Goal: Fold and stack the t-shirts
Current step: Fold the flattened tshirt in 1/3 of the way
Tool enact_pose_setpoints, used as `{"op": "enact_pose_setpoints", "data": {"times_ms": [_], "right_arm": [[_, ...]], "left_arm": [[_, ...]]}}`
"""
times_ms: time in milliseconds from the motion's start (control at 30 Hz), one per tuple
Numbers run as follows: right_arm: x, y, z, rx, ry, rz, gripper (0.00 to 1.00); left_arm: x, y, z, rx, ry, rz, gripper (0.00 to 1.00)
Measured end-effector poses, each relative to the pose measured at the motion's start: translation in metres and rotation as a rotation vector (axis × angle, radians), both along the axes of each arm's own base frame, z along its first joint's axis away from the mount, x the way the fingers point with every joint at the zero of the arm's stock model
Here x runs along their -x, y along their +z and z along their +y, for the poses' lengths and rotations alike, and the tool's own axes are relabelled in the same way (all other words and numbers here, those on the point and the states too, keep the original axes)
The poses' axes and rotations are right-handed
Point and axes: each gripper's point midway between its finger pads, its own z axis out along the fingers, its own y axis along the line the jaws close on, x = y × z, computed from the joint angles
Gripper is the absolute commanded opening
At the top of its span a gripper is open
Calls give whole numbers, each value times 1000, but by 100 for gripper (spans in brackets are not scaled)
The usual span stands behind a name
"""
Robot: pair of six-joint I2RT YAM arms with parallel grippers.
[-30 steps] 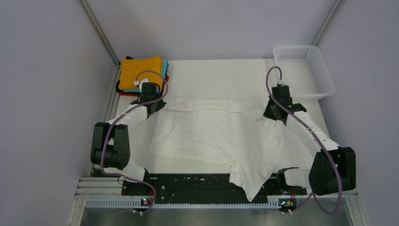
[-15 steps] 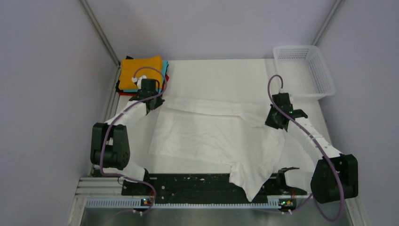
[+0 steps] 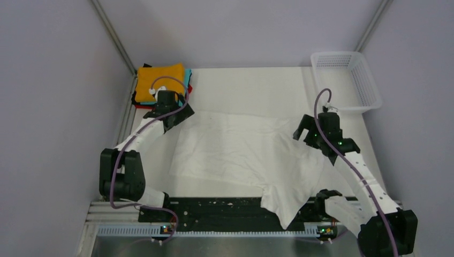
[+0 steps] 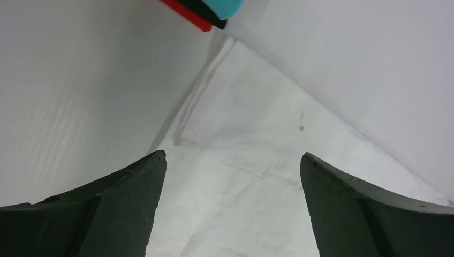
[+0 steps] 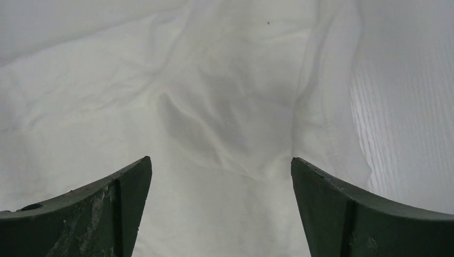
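Observation:
A large wrinkled white t-shirt [image 3: 243,155] lies spread over the middle of the table, one part hanging over the near edge. My left gripper [image 3: 178,118] stands open above its far left corner, with nothing between the fingers. In the left wrist view the left gripper [image 4: 233,160] frames that corner of the white t-shirt [image 4: 241,193]. My right gripper [image 3: 305,136] stands open over the shirt's far right part. The right wrist view shows the right gripper [image 5: 221,160] empty above rumpled white t-shirt cloth [image 5: 225,107]. Folded t-shirts [image 3: 160,81] sit stacked at the back left, orange on top.
A white mesh basket [image 3: 348,80] stands at the back right corner. The stack's red, black and teal edges [image 4: 209,10] show just beyond the left gripper. Bare table [image 5: 407,107] lies right of the shirt. Grey walls close in both sides.
Both grippers have opened and let go of the white t-shirt's far edge, which now lies flat. The right arm has drawn nearer and to the right.

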Motion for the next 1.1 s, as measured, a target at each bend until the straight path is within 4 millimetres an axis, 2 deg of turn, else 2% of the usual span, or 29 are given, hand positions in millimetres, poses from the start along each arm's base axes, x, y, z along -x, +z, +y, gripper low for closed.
{"op": "enact_pose_setpoints", "data": {"times_ms": [33, 67, 167, 233, 333, 433, 467, 533, 733, 1033, 1100], "right_arm": [[-3, 2, 1, -5, 4, -13, 99], [-17, 13, 11, -41, 33, -73, 99], [-41, 13, 24, -81, 77, -115, 99], [-57, 0, 29, -88, 84, -102, 99], [-71, -29, 29, -77, 66, -47, 99], [-81, -58, 27, -59, 48, 5, 99], [-82, -66, 27, -55, 45, 20, 99], [-87, -81, 24, -35, 30, 49, 99], [-152, -77, 20, -26, -11, -16, 99], [-234, -71, 12, -38, -49, -92, 98], [-246, -69, 10, -38, -54, -105, 98]], "left_arm": [[-3, 3, -6, 20, -21, -13, 99], [-6, 5, -13, 42, -47, -23, 99], [-16, 3, -38, 100, -128, -32, 99], [-29, -6, -56, 138, -180, -24, 99], [-37, -29, -69, 165, -216, 13, 99], [-35, -61, -71, 168, -215, 87, 99], [-38, -64, -71, 173, -206, 96, 99], [-51, -58, -69, 168, -194, 67, 99], [-76, -62, -65, 186, -138, 63, 99], [-134, -57, -65, 189, -91, 26, 99], [-142, -56, -65, 183, -89, 18, 99]]}}
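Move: The t-shirt's far left corner lies about 10 cm ahead of the left hand, 4 cm to its right and 7 cm below. The clothes stack is some 23 cm ahead of that hand and 16 cm to its left. From the right hand, the t-shirt's far right shoulder is roughly 17 cm straight ahead and 8 cm below; the white basket stands about 36 cm ahead and 31 cm to the right. Both open hands reach forward and down onto the t-shirt, then push it outward, left 10 cm, right 16. ##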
